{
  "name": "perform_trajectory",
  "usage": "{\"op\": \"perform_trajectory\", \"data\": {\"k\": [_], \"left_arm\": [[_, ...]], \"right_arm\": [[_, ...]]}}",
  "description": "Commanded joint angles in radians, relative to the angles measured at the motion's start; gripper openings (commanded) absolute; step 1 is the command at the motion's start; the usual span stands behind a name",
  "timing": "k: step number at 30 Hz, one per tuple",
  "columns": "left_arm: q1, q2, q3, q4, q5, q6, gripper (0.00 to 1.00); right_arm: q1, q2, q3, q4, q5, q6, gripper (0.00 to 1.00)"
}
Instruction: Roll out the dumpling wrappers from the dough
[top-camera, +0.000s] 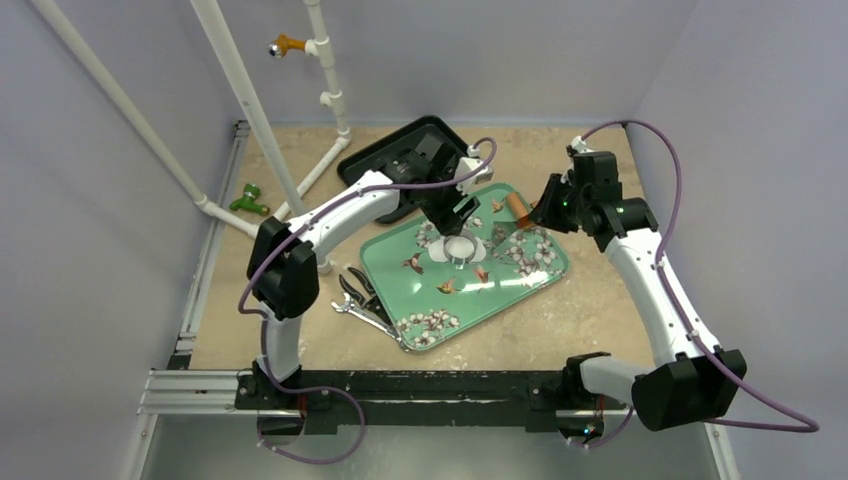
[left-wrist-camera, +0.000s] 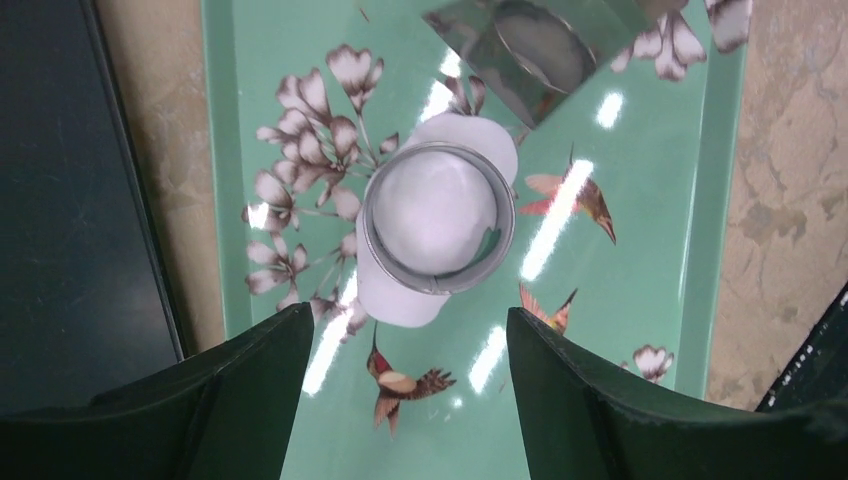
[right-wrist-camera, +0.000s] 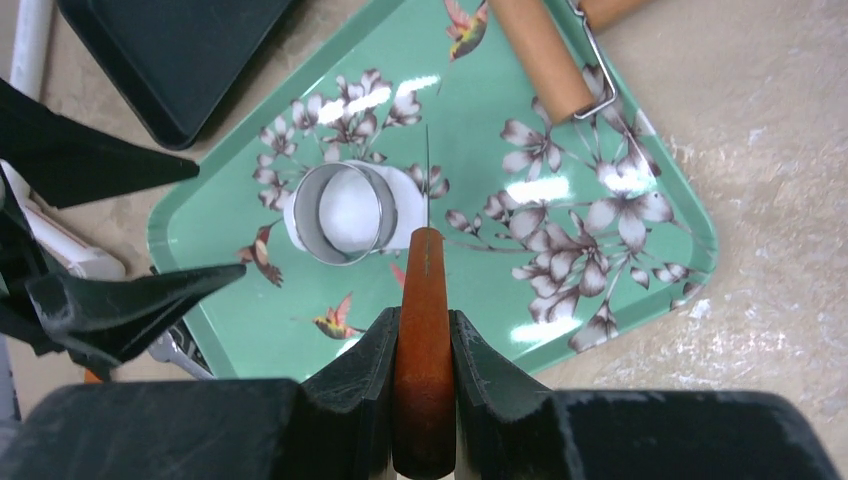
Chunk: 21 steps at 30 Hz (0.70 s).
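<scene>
Flattened white dough (left-wrist-camera: 400, 300) lies on the green flowered tray (top-camera: 520, 290). A shiny metal ring cutter (left-wrist-camera: 437, 220) stands on it, and the round of dough inside the ring is a dumpling wrapper (left-wrist-camera: 430, 205). Dough sticks out past the ring on two sides. My left gripper (left-wrist-camera: 410, 320) hovers just above the ring, open and holding nothing; the top view also shows the left gripper (top-camera: 455, 230) and the ring (top-camera: 459, 248). My right gripper (right-wrist-camera: 424, 320) is shut on the brown wooden handle (right-wrist-camera: 425, 300) of a thin metal blade (left-wrist-camera: 530, 50), held to the right of the ring (right-wrist-camera: 345, 212).
A wooden rolling pin (right-wrist-camera: 545, 55) lies at the tray's far right corner. A black tray (top-camera: 385, 160) sits behind the green one. Pliers and a wrench (top-camera: 360, 300) lie off the tray's left edge. White pipes (top-camera: 250, 110) rise at the left, near a green tap (top-camera: 248, 200).
</scene>
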Motion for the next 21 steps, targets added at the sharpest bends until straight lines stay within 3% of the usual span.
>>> {"op": "perform_trajectory", "data": {"k": [1, 7, 9, 12, 18, 21], "left_arm": [[-0.008, 0.040, 0.037, 0.100, -0.052, -0.086, 0.68], [-0.027, 0.102, -0.006, 0.187, -0.093, -0.125, 0.60], [-0.034, 0.114, 0.016, 0.174, -0.078, -0.132, 0.53], [-0.052, 0.100, 0.020, 0.161, -0.045, -0.133, 0.52], [-0.072, 0.125, -0.009, 0.189, -0.166, -0.057, 0.54], [-0.070, 0.144, 0.011, 0.198, -0.198, -0.019, 0.47]], "right_arm": [[0.002, -0.020, 0.000, -0.048, -0.021, -0.029, 0.00], [0.001, -0.026, -0.008, -0.043, -0.066, -0.043, 0.00], [0.001, -0.020, -0.016, -0.014, -0.092, -0.039, 0.00], [0.001, -0.001, -0.015, -0.006, -0.113, -0.036, 0.00], [0.001, 0.011, -0.023, 0.013, -0.131, -0.054, 0.00], [0.002, 0.028, -0.025, 0.022, -0.117, -0.070, 0.00]]}}
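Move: The steel ring, standing on the flattened dough, lies about 5 cm to the right of the open left hand, level fore and aft, with its middle some 7 cm below; the dough is just beneath the ring. The scraper blade hangs about 9 cm right and 3 cm below that hand, and the wooden roller is roughly 8 cm ahead and 15 cm right. From the right hand, gripping the scraper, the ring is about 12 cm left, 4 cm ahead and 15 cm down. The ring on the dough is approached by the left hand, which slides to its right and slightly forward, then sinks to just over the rim, about 5 cm down and 4 cm right in all, its fingers narrowing but still well apart. The right hand keeps its grip on the scraper and eases back, down and a little left by 1 to 2 cm each, tipping the blade slightly down beside the dough's right end. ##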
